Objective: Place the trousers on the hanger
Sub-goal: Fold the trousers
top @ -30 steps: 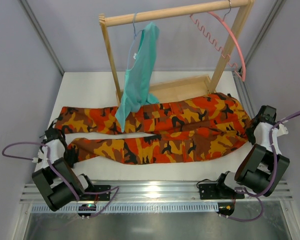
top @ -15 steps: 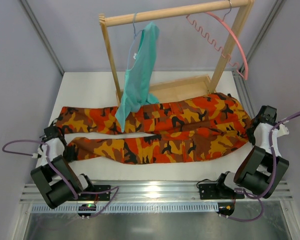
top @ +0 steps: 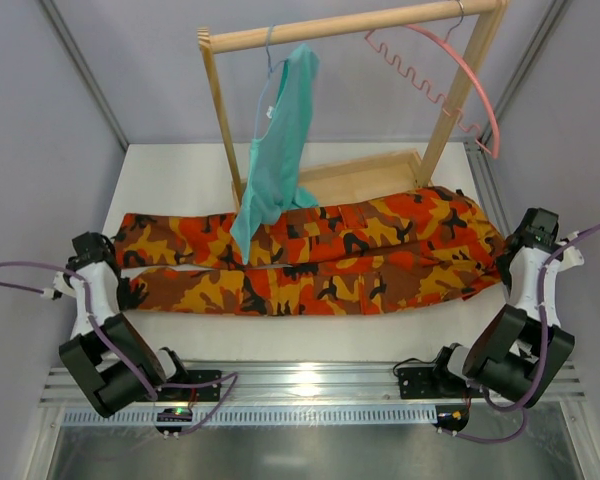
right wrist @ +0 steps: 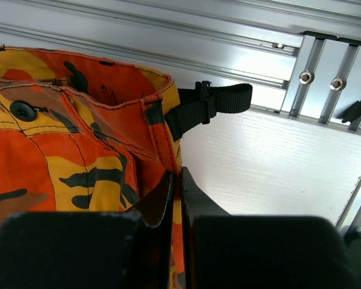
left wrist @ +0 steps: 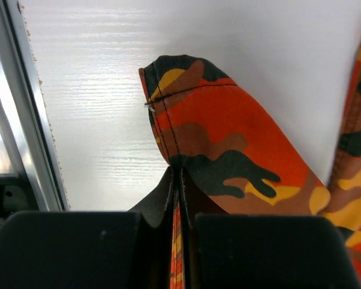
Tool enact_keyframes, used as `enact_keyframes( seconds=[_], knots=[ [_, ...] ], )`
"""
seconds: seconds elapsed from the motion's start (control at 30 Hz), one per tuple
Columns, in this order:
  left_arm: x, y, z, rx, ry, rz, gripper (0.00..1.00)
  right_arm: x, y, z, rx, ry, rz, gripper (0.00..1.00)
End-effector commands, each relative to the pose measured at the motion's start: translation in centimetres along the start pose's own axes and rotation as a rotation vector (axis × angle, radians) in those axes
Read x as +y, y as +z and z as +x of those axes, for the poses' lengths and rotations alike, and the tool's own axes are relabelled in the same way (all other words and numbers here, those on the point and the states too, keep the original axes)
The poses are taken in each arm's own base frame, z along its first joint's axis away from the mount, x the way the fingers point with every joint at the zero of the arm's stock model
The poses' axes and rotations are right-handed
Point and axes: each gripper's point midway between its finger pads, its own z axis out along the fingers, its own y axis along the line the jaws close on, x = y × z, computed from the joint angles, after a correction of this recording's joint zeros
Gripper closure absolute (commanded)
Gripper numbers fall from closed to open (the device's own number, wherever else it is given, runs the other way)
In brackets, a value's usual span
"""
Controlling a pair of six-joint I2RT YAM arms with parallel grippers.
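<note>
The camouflage trousers (top: 310, 255) lie stretched across the white table, legs pointing left, waist at the right. My left gripper (top: 108, 272) is shut on the hem of the near leg (left wrist: 204, 138), with cloth pinched between its fingers. My right gripper (top: 510, 258) is shut on the waistband (right wrist: 162, 129) beside a black belt loop (right wrist: 210, 105). The pink hanger (top: 450, 75) hangs by its metal hook from the wooden rail at the upper right, above and behind the waist end.
A wooden rack (top: 350, 100) stands at the back of the table. A teal garment (top: 275, 150) hangs from its rail, and its lower end drapes onto the trousers. Aluminium rails (right wrist: 240, 36) run along the table's edges.
My left gripper closed on the near leg's hem and moved it left and back, so both legs now lie close together. The pink hanger swung slightly. My right gripper kept its grip.
</note>
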Motion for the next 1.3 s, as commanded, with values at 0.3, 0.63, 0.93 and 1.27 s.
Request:
enact_keyframes(
  seconds=[0.3, 0.63, 0.93, 1.27],
  knots=[
    [0.6, -7.7, -8.6, -0.304, -0.107, 0.013, 1.0, -0.1, -3.5, -4.2, -0.138, 0.019, 0.0, 0.96],
    [1.6, -9.4, -9.9, -0.384, -0.123, 0.021, 1.0, -2.0, -7.7, -7.0, -0.273, 0.107, 0.018, 0.96],
    [1.5, -11.6, -10.8, -0.411, -0.136, 0.084, 1.0, -3.9, -9.4, -8.5, -0.354, 0.105, 0.083, 0.96],
    [1.4, -12.8, -11.0, -0.448, -0.149, 0.168, 1.0, -6.5, -11.5, -9.8, -0.419, 0.08, 0.183, 0.96]
  ],
)
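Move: My left hand already pinches the near leg by its cuff end, some 6 cm off the table. The far leg's cuff lies about 12 cm ahead of it, and the teal garment's lower tip about 6 cm ahead and 28 to the right. My right hand holds the near waist corner: the far waist corner is about 16 cm ahead, 7 to the left and 9 below, and the rack's right foot about 20 ahead and 17 to the left. I raise the near leg by both ends, fingers staying shut. My left hand goes almost straight up about 13 cm, easing back and outward only slightly, and tips its fingers some 20 degrees further out to the left; my right hand lifts the waist corner about 9 cm and draws it back around 5 cm, away from the far half, tilting a little. ##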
